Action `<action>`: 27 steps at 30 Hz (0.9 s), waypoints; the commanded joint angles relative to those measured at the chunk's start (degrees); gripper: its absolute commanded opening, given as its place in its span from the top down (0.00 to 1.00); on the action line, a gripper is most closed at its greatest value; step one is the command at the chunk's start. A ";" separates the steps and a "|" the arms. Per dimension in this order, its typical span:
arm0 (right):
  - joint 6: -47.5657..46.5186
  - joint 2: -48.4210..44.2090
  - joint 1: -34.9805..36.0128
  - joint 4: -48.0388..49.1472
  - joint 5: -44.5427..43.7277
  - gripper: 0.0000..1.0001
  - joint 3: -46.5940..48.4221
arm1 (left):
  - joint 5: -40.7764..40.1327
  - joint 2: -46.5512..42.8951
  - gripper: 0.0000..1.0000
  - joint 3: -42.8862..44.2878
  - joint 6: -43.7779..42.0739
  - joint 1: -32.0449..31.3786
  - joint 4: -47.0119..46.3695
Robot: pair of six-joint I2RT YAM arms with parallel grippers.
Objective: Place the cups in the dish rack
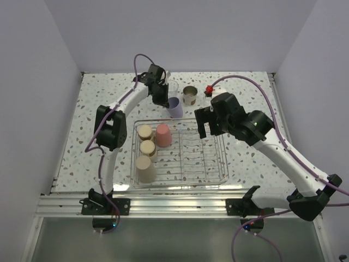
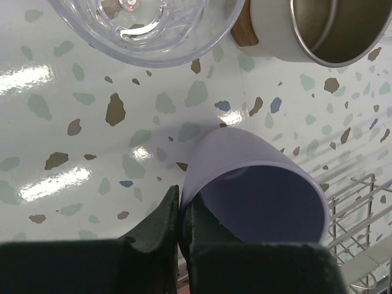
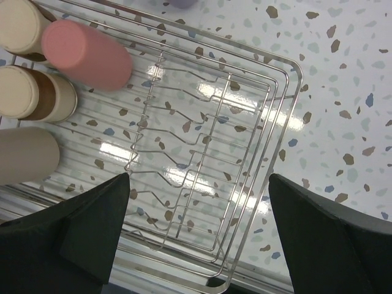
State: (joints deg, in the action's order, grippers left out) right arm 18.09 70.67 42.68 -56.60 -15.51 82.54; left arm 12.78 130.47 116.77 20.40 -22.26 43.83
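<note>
My left gripper [image 1: 167, 100] [image 2: 179, 214] is shut on the rim of the lavender cup [image 1: 175, 107] [image 2: 257, 184], one finger inside the wall and one outside. The cup stands on the table just behind the dish rack [image 1: 180, 183]. A clear cup [image 1: 172, 87] [image 2: 144, 24] and a metallic cup [image 1: 189, 95] [image 2: 318, 27] stand behind it. In the rack's left part sit a pink cup [image 1: 163, 134] [image 3: 86, 52], a tall tan cup [image 1: 145, 168] [image 3: 27, 153] and two brown cups [image 1: 144, 131] [image 3: 37, 92]. My right gripper [image 1: 204, 130] [image 3: 199, 177] hangs open over the rack's right half [image 3: 288, 122], holding nothing.
A small red object [image 1: 208, 89] is fixed to the cable at my right wrist, above the table. White walls close in the speckled table on the left, back and right. The rack's right half holds only wire dividers [image 3: 184, 122].
</note>
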 commanded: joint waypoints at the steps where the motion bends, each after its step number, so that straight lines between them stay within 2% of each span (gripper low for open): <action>1: -1.21 1.13 -0.14 -0.36 -1.46 0.02 3.32 | 0.23 -8.47 1.00 -0.74 0.95 0.29 -2.08; 6: -0.42 2.01 -0.22 2.97 1.17 0.02 5.87 | 3.12 -16.46 1.00 -3.04 4.11 1.69 -5.07; 11: 2.21 2.19 -0.14 9.30 1.17 0.02 9.21 | 11.82 -23.85 1.00 -6.72 7.88 4.06 -9.28; 14: 1.43 1.05 -0.14 16.68 0.13 0.02 9.66 | 16.22 -30.17 1.00 -12.78 8.69 5.47 -15.17; 16: -0.68 0.34 -0.05 23.44 -0.05 0.02 9.04 | 14.66 -36.32 1.00 -18.75 8.60 5.39 -20.00; 18: 2.03 0.25 -0.31 26.09 0.65 0.02 9.21 | 13.51 -43.94 1.00 -27.24 9.83 5.91 -26.56; 22: 7.12 6.57 -0.31 23.47 12.58 0.02 18.06 | 10.52 -54.26 1.00 -36.86 9.56 6.97 -32.49; 24: 11.07 10.96 -1.36 25.02 18.72 0.01 20.11 | 15.41 -56.81 1.00 -38.19 13.68 11.08 -32.76; 25: 19.53 11.67 -2.85 28.87 31.46 0.02 19.77 | 20.22 -57.34 1.00 -38.46 15.44 12.75 -33.02; 26: 25.53 12.03 -5.56 35.26 36.81 0.02 15.24 | 21.66 -58.13 1.00 -39.07 18.50 15.47 -33.55; 27: 38.39 11.77 -6.28 52.38 40.95 0.02 11.71 | 22.63 -60.49 1.00 -41.08 19.75 16.45 -36.25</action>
State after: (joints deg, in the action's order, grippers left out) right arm 32.77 80.75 39.77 -27.99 5.80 99.33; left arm 29.06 73.41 78.48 33.08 -10.44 16.82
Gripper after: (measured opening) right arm 0.985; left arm 0.043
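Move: The purple cup is already pinched by its wall in the left fingers, its middle about 4 cm right, 1 cm back and 3 cm below that hand point. From the left hand the clear cup stands some 8 cm ahead and 2 cm right, the steel cup 4 cm ahead and 10 cm right, both some 4 cm lower. From the open right hand, the purple cup lies roughly 22 cm ahead, 12 cm left and 21 cm down. The purple cup goes up off the table in the left fingers' unchanged pinch, nearly 30 cm up, then also back and somewhat left, while that wrist swings up about 45 degrees towards forward-right. To meet it, the right hand, fingers wide open, rises and sweeps left with a little forward, its fingers rolling round to point left at the cup's bottom. ##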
